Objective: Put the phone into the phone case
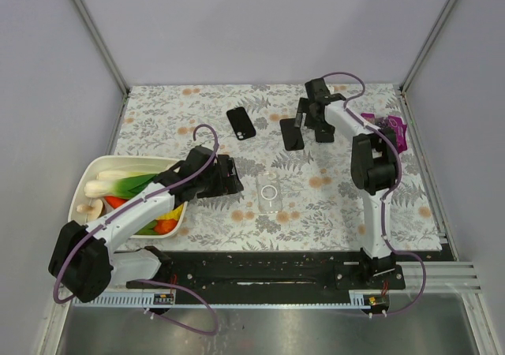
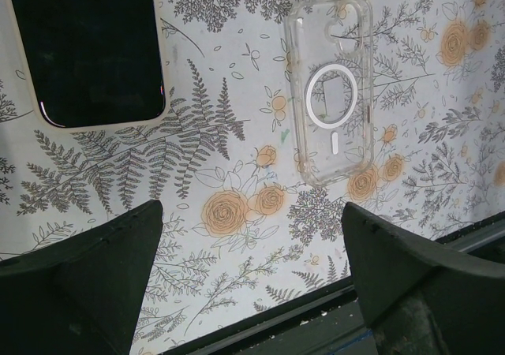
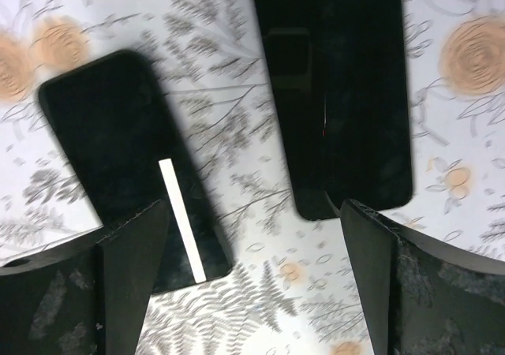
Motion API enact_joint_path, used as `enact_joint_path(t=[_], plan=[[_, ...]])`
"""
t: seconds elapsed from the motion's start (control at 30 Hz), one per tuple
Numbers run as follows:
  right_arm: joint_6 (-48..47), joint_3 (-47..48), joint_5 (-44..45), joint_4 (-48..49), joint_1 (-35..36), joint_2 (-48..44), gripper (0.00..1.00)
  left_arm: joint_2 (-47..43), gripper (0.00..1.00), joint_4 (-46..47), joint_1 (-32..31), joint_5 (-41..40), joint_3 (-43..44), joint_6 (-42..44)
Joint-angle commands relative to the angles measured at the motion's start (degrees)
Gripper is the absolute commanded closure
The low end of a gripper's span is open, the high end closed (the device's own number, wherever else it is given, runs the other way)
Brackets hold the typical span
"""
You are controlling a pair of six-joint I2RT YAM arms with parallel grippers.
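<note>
A clear phone case (image 2: 331, 95) with a white ring lies flat on the floral cloth, mid-table in the top view (image 1: 270, 193). Left of it in the left wrist view lies a phone (image 2: 87, 47), dark screen up, with a cream rim. I cannot pick that phone out in the top view. My left gripper (image 2: 248, 213) hangs open and empty above the cloth, just left of the case (image 1: 235, 175). At the far side, my right gripper (image 3: 254, 209) is open and empty between two black slabs (image 1: 309, 122).
Under the right gripper lie a glossy black phone (image 3: 130, 166) and a matt black slab (image 3: 339, 95). Another black phone (image 1: 241, 123) lies further left. A white tub (image 1: 87, 183) of vegetables stands at the left. A purple packet (image 1: 392, 126) is at the right edge.
</note>
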Motion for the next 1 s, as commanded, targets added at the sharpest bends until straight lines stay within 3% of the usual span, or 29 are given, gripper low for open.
enact_joint_path(t=[0.0, 0.2, 0.43, 0.97], plan=[[-3.60, 5.48, 0.17, -3.01, -2.35, 3.22, 0.01, -0.60, 0.02, 2.12, -0.23, 1.10, 1.32, 0.99], [-5.54, 14.79, -3.34, -9.68, -5.43, 7.35, 0.00, 0.11, 0.02, 2.30, -0.23, 2.51, 1.85, 1.08], [-9.23, 35.09, -10.20, -25.50, -6.93, 19.92, 0.00, 1.78, 0.02, 2.91, -0.32, 4.44, 2.64, 1.17], [-8.44, 39.77, -9.68, -32.72, -9.22, 23.71, 0.00, 3.80, 0.02, 3.36, -0.24, 5.49, 3.61, 1.08]])
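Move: The right hand, open and empty, hangs above the gap between two black phones. The right-hand phone, the one it goes for, lies about 6 cm ahead, 5 cm to the right and 5 cm below. The middle phone lies at the same depth, some 3 cm ahead and 5 cm to the left; the purple bag is 3 cm ahead but about 27 cm to the right. From the left hand, the right-hand phone is roughly 31 cm ahead, 33 cm right and 9 cm below. Heading for the right-hand phone, the right hand swings right over it, dipping and rising again as it reaches forward about 5 cm. It then draws back some 3 cm and sinks about as much, while the wrist tips about 15 degrees more steeply down. The fingers stay wide open, ending astride the phone's near half; contact can't be seen. ##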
